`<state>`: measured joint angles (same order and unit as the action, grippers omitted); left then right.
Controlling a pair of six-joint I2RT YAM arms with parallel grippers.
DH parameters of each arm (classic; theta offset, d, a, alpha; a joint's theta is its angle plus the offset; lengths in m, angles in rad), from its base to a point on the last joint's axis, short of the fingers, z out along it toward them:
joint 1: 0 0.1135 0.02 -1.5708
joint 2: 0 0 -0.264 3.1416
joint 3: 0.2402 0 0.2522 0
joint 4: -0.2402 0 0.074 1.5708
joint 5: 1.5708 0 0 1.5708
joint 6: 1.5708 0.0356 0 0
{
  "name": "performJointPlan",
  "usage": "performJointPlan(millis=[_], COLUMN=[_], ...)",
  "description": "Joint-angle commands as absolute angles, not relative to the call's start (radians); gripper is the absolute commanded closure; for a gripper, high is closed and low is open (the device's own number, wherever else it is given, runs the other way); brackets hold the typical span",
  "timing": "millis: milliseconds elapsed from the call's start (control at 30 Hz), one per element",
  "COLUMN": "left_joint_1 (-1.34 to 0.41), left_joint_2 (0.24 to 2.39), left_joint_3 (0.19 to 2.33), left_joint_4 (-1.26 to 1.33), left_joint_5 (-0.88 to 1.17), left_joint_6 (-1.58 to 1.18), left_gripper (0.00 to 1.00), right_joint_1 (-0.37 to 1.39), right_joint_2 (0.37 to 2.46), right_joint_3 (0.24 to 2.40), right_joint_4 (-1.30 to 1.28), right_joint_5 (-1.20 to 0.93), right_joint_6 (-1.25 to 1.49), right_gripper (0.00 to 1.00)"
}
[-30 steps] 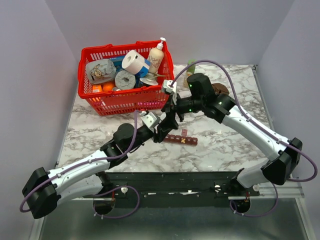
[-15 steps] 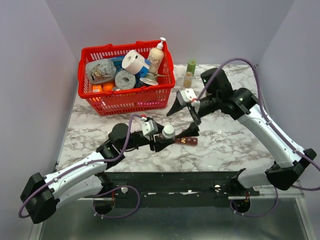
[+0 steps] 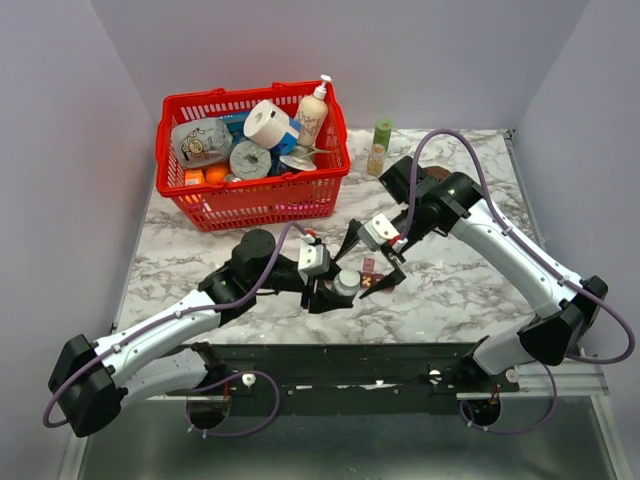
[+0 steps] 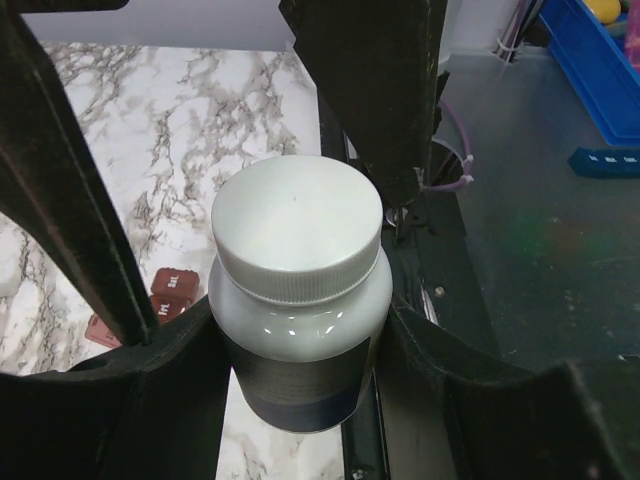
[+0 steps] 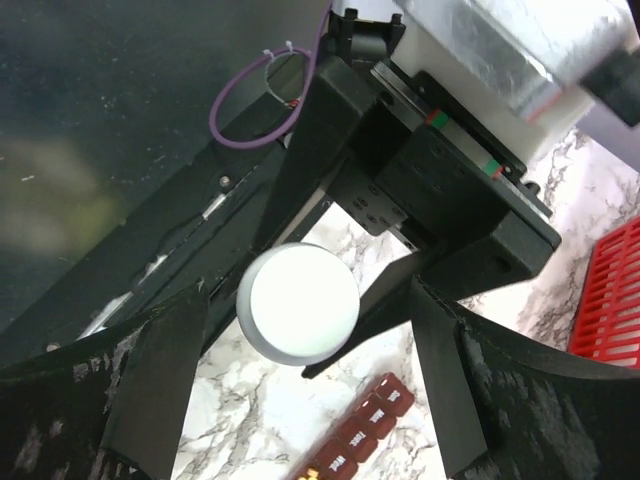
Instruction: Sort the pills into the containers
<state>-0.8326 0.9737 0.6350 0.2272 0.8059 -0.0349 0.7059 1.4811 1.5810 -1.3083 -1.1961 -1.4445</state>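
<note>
My left gripper [image 3: 335,288] is shut on a grey pill bottle [image 4: 297,345] with a white ribbed cap [image 4: 297,222], holding it upright near the table's front edge. My right gripper [image 3: 368,260] hangs open over that cap [image 5: 292,308]. Its fingers [image 5: 165,375] stand on either side of the cap with gaps, touching nothing. The containers [image 5: 368,424], a dark red strip of lettered compartments, lie on the marble just beyond the bottle. They also show in the top view [image 3: 372,283], partly covered by both grippers. A yellow speck shows in one compartment. No loose pills are in view.
A red basket [image 3: 198,205] full of groceries stands at the back left. A green-capped bottle [image 3: 381,143] stands at the back middle. The dark frame along the table's front edge [image 4: 420,300] runs right under the held bottle.
My right gripper swung out to the right, then came in over the bottle's cap. My left gripper carried the bottle a little to the right.
</note>
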Motion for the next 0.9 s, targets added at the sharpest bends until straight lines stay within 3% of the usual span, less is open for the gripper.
performJointPlan(millis=[0, 200, 300, 333, 467, 600, 733, 867], left_joint_1=[-0.827, -0.822, -0.822, -0.822, -0.822, -0.822, -0.830, -0.844], left_joint_2=[0.995, 1.011, 1.008, 1.006, 0.970, 0.896, 0.868, 0.913], left_joint_3=[0.687, 0.703, 0.707, 0.707, 0.696, 0.649, 0.611, 0.595], left_joint_4=[0.167, 0.147, 0.156, 0.158, 0.204, 0.351, 0.481, 0.636], left_joint_5=[0.879, 0.884, 0.877, 0.868, 0.763, 0.521, 0.174, -0.151], left_joint_6=[0.023, 0.040, 0.031, 0.028, 0.003, -0.067, -0.162, -0.245], left_gripper=[1.00, 1.00, 1.00, 1.00, 1.00, 1.00, 1.00, 1.00], right_joint_1=[0.715, 0.718, 0.721, 0.721, 0.726, 0.729, 0.729, 0.729], right_joint_2=[1.466, 1.488, 1.493, 1.491, 1.459, 1.422, 1.405, 1.404], right_joint_3=[1.578, 1.583, 1.578, 1.577, 1.525, 1.439, 1.358, 1.263], right_joint_4=[-1.430, -1.463, -1.437, -1.425, -1.216, -0.972, -0.748, -0.545], right_joint_5=[-1.249, -1.223, -1.221, -1.218, -1.172, -1.057, -0.777, -0.516], right_joint_6=[-1.434, -1.407, -1.372, -1.333, -1.125, -0.812, -0.426, -0.217], right_gripper=[0.14, 0.28, 0.41, 0.49, 0.61, 0.70, 0.70, 0.70])
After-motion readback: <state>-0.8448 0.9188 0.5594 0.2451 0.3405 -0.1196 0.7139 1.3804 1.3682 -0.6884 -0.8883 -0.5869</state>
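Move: My left hand already holds the white pill bottle, cap upward and tilted right; the cap lies about 2 cm right of that hand and 2 cm above it. My open right fingers straddle the cap, its middle only about 1 cm back of that hand. From the left hand, the brown pill box lies some 16 cm ahead, 7 cm right and 22 cm below, and the red basket roughly 45 cm ahead and 22 cm left. I close my right fingers to about half open until they pinch the cap's sides, nearly in place, while my left hand keeps its grip on the bottle. Then both hands swing forward together about 6 cm, sinking and drifting left some 2 cm, my left turning counter-clockwise roughly 25 degrees and my right clockwise about 30, twisting cap against bottle. ##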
